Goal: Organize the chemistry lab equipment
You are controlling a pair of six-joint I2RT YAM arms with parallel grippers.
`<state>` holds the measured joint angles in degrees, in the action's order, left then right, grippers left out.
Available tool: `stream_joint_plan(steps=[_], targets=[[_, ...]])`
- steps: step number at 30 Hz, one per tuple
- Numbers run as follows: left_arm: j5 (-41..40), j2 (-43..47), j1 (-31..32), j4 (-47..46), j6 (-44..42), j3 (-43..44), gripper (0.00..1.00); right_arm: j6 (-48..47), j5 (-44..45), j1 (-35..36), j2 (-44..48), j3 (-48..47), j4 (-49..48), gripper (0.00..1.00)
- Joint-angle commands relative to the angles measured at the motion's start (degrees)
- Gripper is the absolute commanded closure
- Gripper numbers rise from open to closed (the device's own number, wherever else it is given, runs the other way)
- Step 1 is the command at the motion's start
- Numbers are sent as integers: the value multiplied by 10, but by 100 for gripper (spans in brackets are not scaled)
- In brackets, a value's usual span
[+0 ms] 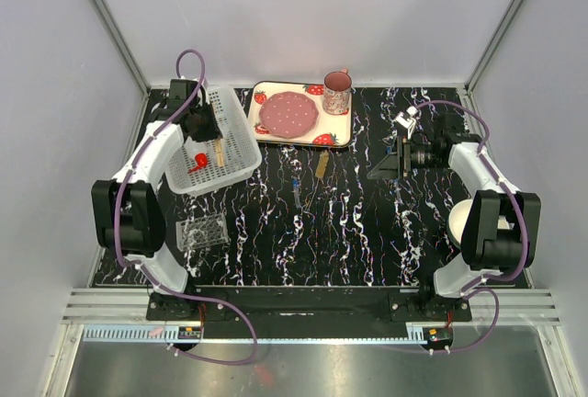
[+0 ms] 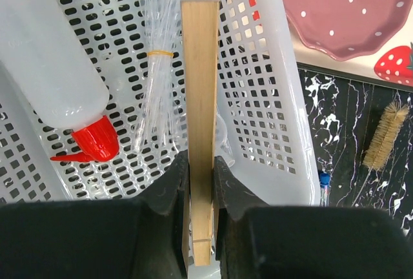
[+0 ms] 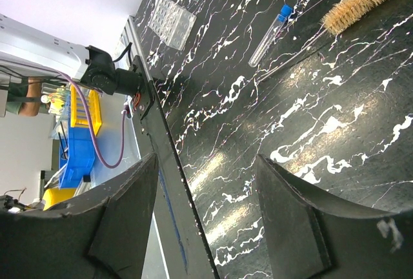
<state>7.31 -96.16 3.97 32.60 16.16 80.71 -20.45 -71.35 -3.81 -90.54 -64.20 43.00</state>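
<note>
My left gripper [image 2: 200, 166] is shut on a tan wooden stick [image 2: 200, 79], which it holds at a low slant over the white perforated basket [image 1: 241, 130]. In that basket lie a white red-capped bottle [image 2: 58, 72] and a banded bundle of clear tubes [image 2: 153, 85]. A blue-tipped tube [image 1: 296, 187] lies on the black table, and it also shows in the right wrist view as the blue-tipped tube [image 3: 271, 30]. The clear grid rack [image 1: 202, 230] stands at the near left. My right gripper [image 3: 205, 159] hovers open over the table's right side with nothing between its fingers.
A bristle brush [image 1: 322, 165] lies near the tube. The strawberry tray [image 1: 342, 132] with a pink plate [image 1: 288, 114] and a mug [image 1: 337, 92] sits at the back. A cream bowl [image 1: 459, 218] is partly hidden by the right arm.
</note>
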Motion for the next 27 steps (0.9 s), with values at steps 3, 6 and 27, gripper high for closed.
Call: stream_joint_plan(steps=[3, 6, 27], targets=[[-11, -16, -10, -1, -17, 40, 86, -21, 1, 1, -3, -27, 12, 33], [-16, -23, -14, 8, -20, 52, 78, -23, 1, 1, -2, -28, 15, 33], [-98, 190, -27, -46, -29, -59, 1, -47, 17, 1, 6, -35, 33, 32]])
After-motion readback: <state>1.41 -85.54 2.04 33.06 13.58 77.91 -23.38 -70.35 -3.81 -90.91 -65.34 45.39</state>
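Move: The left hand already has the wooden clamp between its fingers, inside the white basket. Its resting spot on the basket floor is almost straight below, about 5 cm down, 2 cm back and 1 cm to the right. The white bottle with the red cap lies level with the hand, some 7 cm left; the clear pipette bundle is 1 cm ahead, straight below. From the idle right hand that spot is roughly 40 cm left and 7 cm ahead. Left by about 2 cm and slightly forward, the left hand eases along at nearly constant height just above the basket floor, its fingers parting to let go of the wooden clamp. Still opening to nearly full width, it then lifts some 5 cm and draws back about 3 cm, away from the clamp, the fingertips tilting up around 10 degrees. ##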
